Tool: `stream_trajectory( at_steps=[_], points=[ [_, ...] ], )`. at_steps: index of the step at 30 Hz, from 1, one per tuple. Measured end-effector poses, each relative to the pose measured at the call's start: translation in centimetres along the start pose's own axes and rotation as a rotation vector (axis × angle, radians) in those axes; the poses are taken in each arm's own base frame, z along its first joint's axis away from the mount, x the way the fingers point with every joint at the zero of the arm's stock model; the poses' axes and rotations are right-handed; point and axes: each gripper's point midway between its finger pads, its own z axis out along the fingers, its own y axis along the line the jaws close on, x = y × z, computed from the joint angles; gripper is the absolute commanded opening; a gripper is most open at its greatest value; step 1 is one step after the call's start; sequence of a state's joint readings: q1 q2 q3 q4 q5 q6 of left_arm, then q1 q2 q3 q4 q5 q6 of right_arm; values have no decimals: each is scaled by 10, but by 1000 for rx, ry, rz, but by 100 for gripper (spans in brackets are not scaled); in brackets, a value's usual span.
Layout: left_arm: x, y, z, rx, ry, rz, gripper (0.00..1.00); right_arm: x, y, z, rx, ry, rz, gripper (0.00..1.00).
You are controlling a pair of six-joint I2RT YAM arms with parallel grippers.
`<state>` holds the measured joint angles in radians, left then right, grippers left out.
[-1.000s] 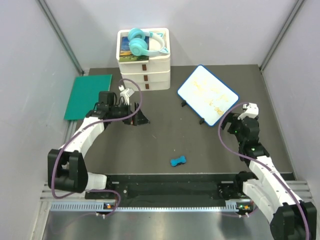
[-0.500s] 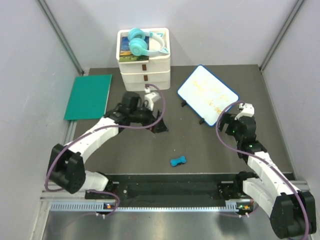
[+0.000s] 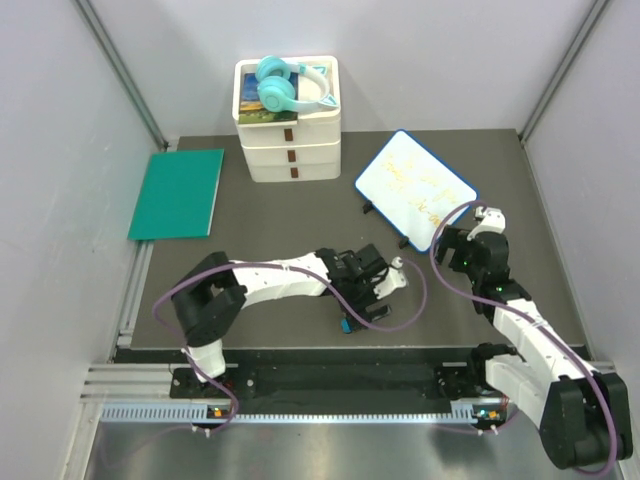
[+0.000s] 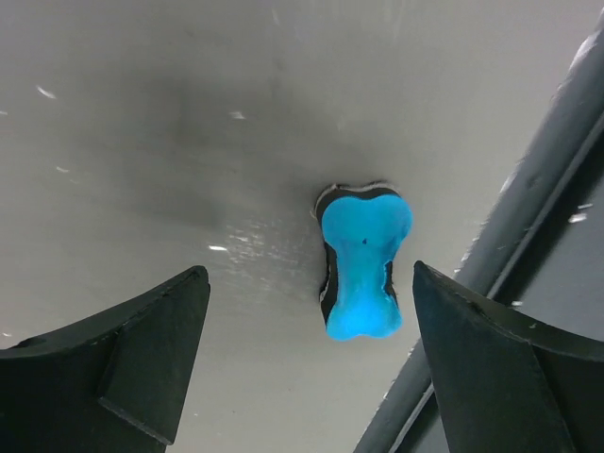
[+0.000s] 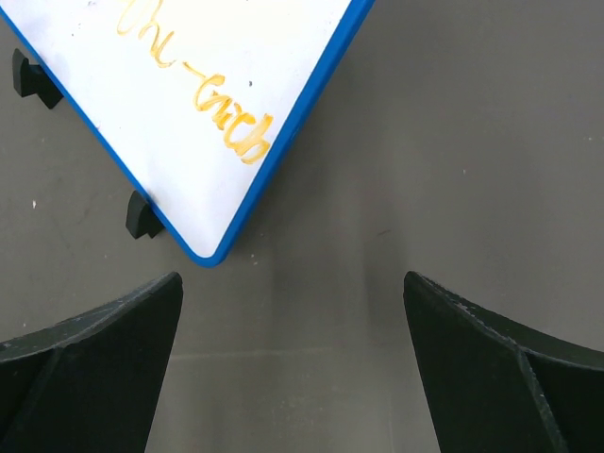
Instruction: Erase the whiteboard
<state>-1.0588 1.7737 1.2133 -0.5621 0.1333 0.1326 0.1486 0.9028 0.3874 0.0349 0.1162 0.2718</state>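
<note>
The whiteboard [image 3: 415,188], white with a thin blue frame and yellow-orange scribbles, lies tilted at the back right on small black feet [image 5: 142,215]. In the right wrist view its near corner [image 5: 203,247] lies just ahead of my open, empty right gripper [image 5: 293,278], which hovers off that corner [image 3: 462,236]. A blue bone-shaped eraser [image 4: 363,260] lies on the table near the front edge [image 3: 346,325]. My left gripper [image 4: 310,274] hangs open over it, the eraser just beyond the tips and closer to the right finger [image 4: 491,359]. Nothing is held.
A stack of white trays [image 3: 290,150] carrying teal headphones [image 3: 285,85] stands at the back centre. A green flat mat [image 3: 178,192] lies at the back left. The dark front rail [image 4: 538,217] runs close beside the eraser. Grey walls close in both sides.
My left arm has swung from beside the tray stack forward and right to the eraser at the front centre. The right arm has hardly moved.
</note>
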Motion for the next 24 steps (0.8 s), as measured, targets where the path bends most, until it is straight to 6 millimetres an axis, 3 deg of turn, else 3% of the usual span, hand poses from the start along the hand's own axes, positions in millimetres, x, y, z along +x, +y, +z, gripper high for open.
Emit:
stream_trajectory(
  at_steps=[3,7,10,11,15,24],
  points=[
    [14,-4,10,-15,64,23,89,1,1,0,-3,5,1,99],
    [17,-9,15,-22,82,34,88,1,1,0,-4,5,2,99],
    [14,-11,16,-22,70,32,83,1,1,0,-5,5,5,99],
    [13,-12,16,-22,67,32,75,1,1,0,-5,5,6,99],
    [14,-13,19,-22,68,17,62,2,1,1,-5,7,11,99],
    [18,-15,27,-14,86,17,56,4,7,1,-33,19,38,99]
  ],
)
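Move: The blue eraser lies almost under the left hand, about 4 cm below its open fingers, some 2 cm back and 2 cm to the left. The table's front edge runs roughly 8 cm behind that hand, straight back; the whiteboard's middle is about 28 cm ahead and 11 cm to its right. From the right hand the eraser is some 14 cm back, 18 cm left and 9 cm lower. Down over the eraser comes the left hand, sinking about 3 cm and drawing back some 2 cm, most of it early, until the fingertips straddle the eraser's narrow waist. The fingers then close from nearly wide open to a bit over half, one tip coming up against the eraser's side nearer the table's front edge, the other still clear. ##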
